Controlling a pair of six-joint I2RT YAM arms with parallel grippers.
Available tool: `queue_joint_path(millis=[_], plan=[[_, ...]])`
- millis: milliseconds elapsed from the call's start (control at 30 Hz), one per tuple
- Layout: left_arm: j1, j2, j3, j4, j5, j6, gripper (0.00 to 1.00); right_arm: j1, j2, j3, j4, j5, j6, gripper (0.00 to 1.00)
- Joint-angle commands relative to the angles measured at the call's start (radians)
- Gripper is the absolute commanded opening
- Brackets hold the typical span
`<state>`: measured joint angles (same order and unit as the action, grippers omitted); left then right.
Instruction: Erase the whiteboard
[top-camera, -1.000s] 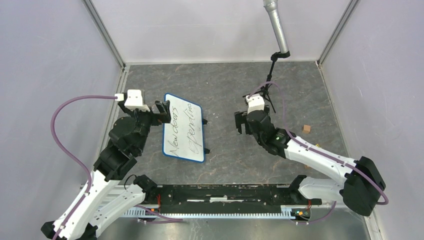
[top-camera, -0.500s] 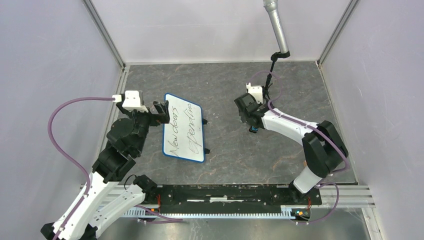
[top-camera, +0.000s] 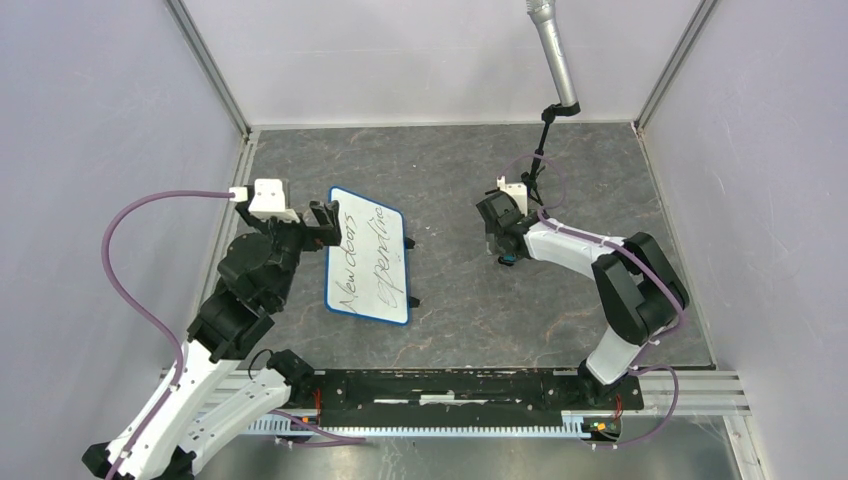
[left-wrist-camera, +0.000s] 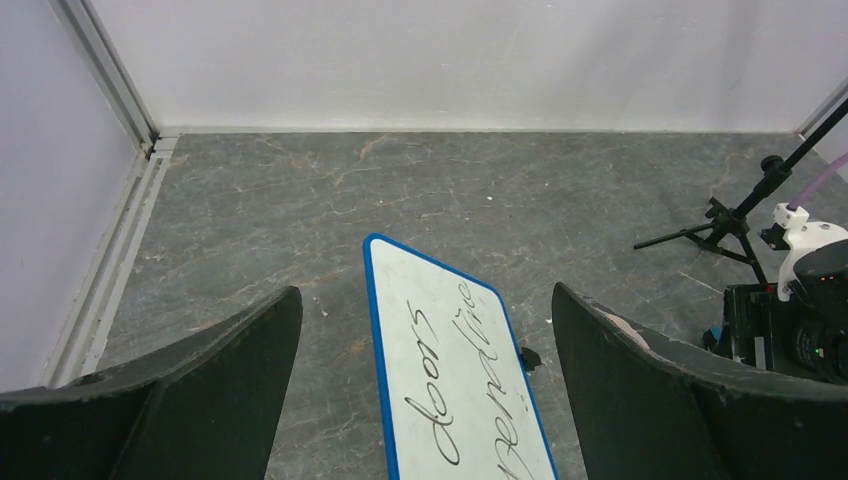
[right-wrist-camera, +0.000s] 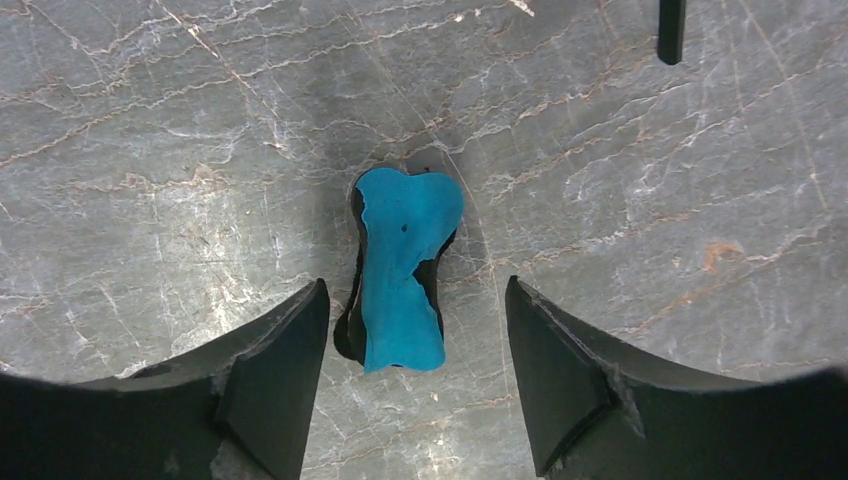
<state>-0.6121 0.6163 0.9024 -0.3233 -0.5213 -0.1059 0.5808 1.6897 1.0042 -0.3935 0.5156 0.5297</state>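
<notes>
The whiteboard (top-camera: 370, 255) lies on the grey floor left of centre, blue-rimmed, with black handwriting across its face. In the left wrist view the whiteboard (left-wrist-camera: 450, 360) runs up between my fingers. My left gripper (top-camera: 325, 222) hovers open at the board's upper left corner, the left gripper (left-wrist-camera: 425, 295) holding nothing. A small blue eraser (right-wrist-camera: 400, 260) with a black underside lies on the floor, and this eraser (top-camera: 508, 258) sits right of centre. My right gripper (right-wrist-camera: 415, 285) straddles its near end, jaws open, a gap on each side. From above, the right gripper (top-camera: 497, 240) points down at it.
A microphone on a black stand (top-camera: 545, 130) rises at the back right, just behind my right wrist. One foot of the stand (right-wrist-camera: 671, 30) shows beyond the eraser, and the stand (left-wrist-camera: 745, 215) also appears at the right in the left wrist view. Walls enclose the floor on three sides.
My right arm has stretched out and settled its gripper down over the eraser, and its jaws have narrowed. The left arm and the whiteboard have not moved.
</notes>
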Motion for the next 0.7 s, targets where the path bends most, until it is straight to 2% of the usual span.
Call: queue_joint_path(millis=[0,100,200,367,567,667], plan=[[0.006,0.011,0.019,0.007,-0.013,-0.032,1.0,-0.021,0.021,-0.012,0.061,-0.046,0.025,0.69],[0.006,0.011,0.018,0.007,-0.013,-0.032,1.0,-0.029,0.038,-0.012,0.071,-0.059,0.021,0.57],[0.007,0.013,0.018,0.007,-0.013,-0.032,1.0,-0.031,0.041,-0.012,0.08,-0.061,0.011,0.53],[0.009,0.017,0.021,0.005,-0.007,-0.035,1.0,-0.033,0.044,-0.012,0.083,-0.048,-0.011,0.32],[0.009,0.033,0.022,0.001,-0.002,-0.035,1.0,-0.033,0.048,-0.015,0.097,-0.056,-0.046,0.21],[0.009,0.045,0.021,0.0,-0.002,-0.035,1.0,-0.033,0.009,-0.049,0.17,-0.114,-0.118,0.17]])
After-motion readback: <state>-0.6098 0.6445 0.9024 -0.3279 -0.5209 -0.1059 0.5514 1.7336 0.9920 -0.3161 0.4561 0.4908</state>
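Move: The right hand hovers open over the eraser, whose middle lies about 2 cm ahead, level sideways and some 2 cm below. The whiteboard's middle is about 30 cm to this hand's left and roughly level with it fore and aft; the tripod's foot is some 17 cm ahead and 6 cm to the right. From the raised left hand the eraser lies about 10 cm ahead, 39 cm right and 33 cm below. The right hand sinks the last 1.5 cm or so onto the eraser, easing about 1 cm forward with its steeply down-slanting wrist almost unchanged, so that the fingers straddle the blue-topped eraser's nearer half. They close as it sinks, from roughly three-quarters to about a third open, where they stop with a pad on each long side, pinching the eraser while the gripper's effort rises. ##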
